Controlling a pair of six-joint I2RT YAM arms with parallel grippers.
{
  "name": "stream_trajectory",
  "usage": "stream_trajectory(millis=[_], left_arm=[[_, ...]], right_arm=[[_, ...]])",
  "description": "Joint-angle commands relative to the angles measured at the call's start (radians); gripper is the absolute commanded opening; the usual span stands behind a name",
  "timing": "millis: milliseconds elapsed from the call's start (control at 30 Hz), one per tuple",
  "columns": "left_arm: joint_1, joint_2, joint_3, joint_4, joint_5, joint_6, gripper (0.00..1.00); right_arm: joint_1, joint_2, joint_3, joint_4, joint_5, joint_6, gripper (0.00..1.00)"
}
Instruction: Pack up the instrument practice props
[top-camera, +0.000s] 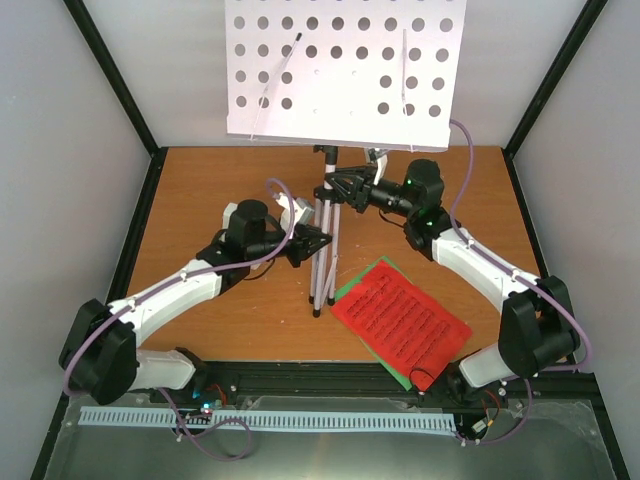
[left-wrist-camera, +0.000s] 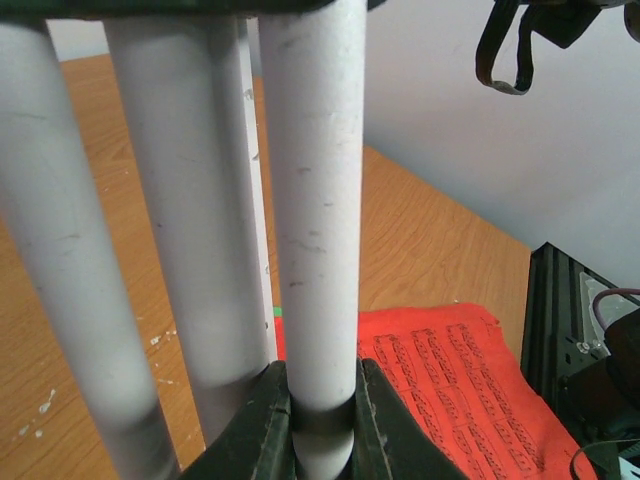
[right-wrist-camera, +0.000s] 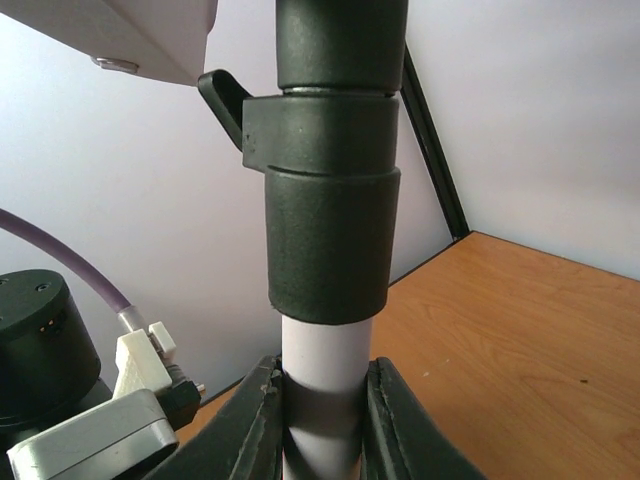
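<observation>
The white perforated music stand (top-camera: 345, 70) rises at the back of the table, its thin tripod legs (top-camera: 325, 255) drawn close together. My left gripper (top-camera: 316, 243) is shut on one white leg (left-wrist-camera: 315, 200), which runs up between the jaws of that gripper (left-wrist-camera: 322, 425). My right gripper (top-camera: 340, 188) is shut on the stand's white pole (right-wrist-camera: 322, 360), just below its black collar (right-wrist-camera: 330, 230); the pole fills the jaws of that gripper (right-wrist-camera: 322, 425). A red sheet-music page (top-camera: 402, 322) lies flat right of the tripod feet. A green page edge (top-camera: 343, 291) shows under it.
The wooden table (top-camera: 210, 190) is boxed in by white walls and black corner posts (top-camera: 115, 80). A black rail and white cable chain (top-camera: 260, 418) run along the near edge. Purple cables (top-camera: 462, 150) loop off both arms. The stand's desk overhangs the back of the table.
</observation>
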Motion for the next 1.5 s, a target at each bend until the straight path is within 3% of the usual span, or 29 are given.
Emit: stream_trajectory(millis=[0, 267, 467, 800, 1133, 1467], left_arm=[[0.003, -0.111, 0.143, 0.153, -0.017, 0.026, 0.00], [0.004, -0.145, 0.231, -0.033, -0.001, -0.022, 0.00], [0.005, -0.119, 0.252, -0.184, 0.034, -0.138, 0.00], [0.004, -0.105, 0.131, -0.215, 0.069, -0.190, 0.00], [0.005, -0.035, 0.043, -0.225, -0.013, -0.151, 0.00], [0.004, 0.078, 0.029, -0.233, -0.088, -0.130, 0.00]], right_arm=[[0.049, -0.048, 0.015, 0.104, 0.017, 0.059, 0.03], [0.081, -0.043, 0.053, 0.045, 0.088, 0.147, 0.03], [0.095, -0.048, -0.097, 0.105, 0.190, 0.248, 0.03], [0.104, 0.079, -0.353, 0.373, 0.257, 0.447, 0.03], [0.107, 0.298, -0.376, 0.488, 0.287, 0.512, 0.03], [0.108, 0.390, -0.354, 0.438, 0.355, 0.471, 0.03]])
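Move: Both hands already grip the folded music stand, pads facing each other. The bare table it is being laid over is about 23 cm below the left hand, 4 cm back and 3 cm left, and straight beneath the right hand some 33 cm down. From the left hand, the red sheet lies about 8 cm back, 20 cm right and 23 cm down; the metronome is about 9 cm ahead, 22 cm left and 14 cm lower. Down, after a slight lift, both arms lower the stand, tipping its top away from the robot. The right hand sinks about 24 cm almost straight down with its grip on the pole below the black collar; the left keeps its pinch on a leg, sinking about 13 cm while easing back and left. Both wrists roll forward some 40 to 45 degrees. ##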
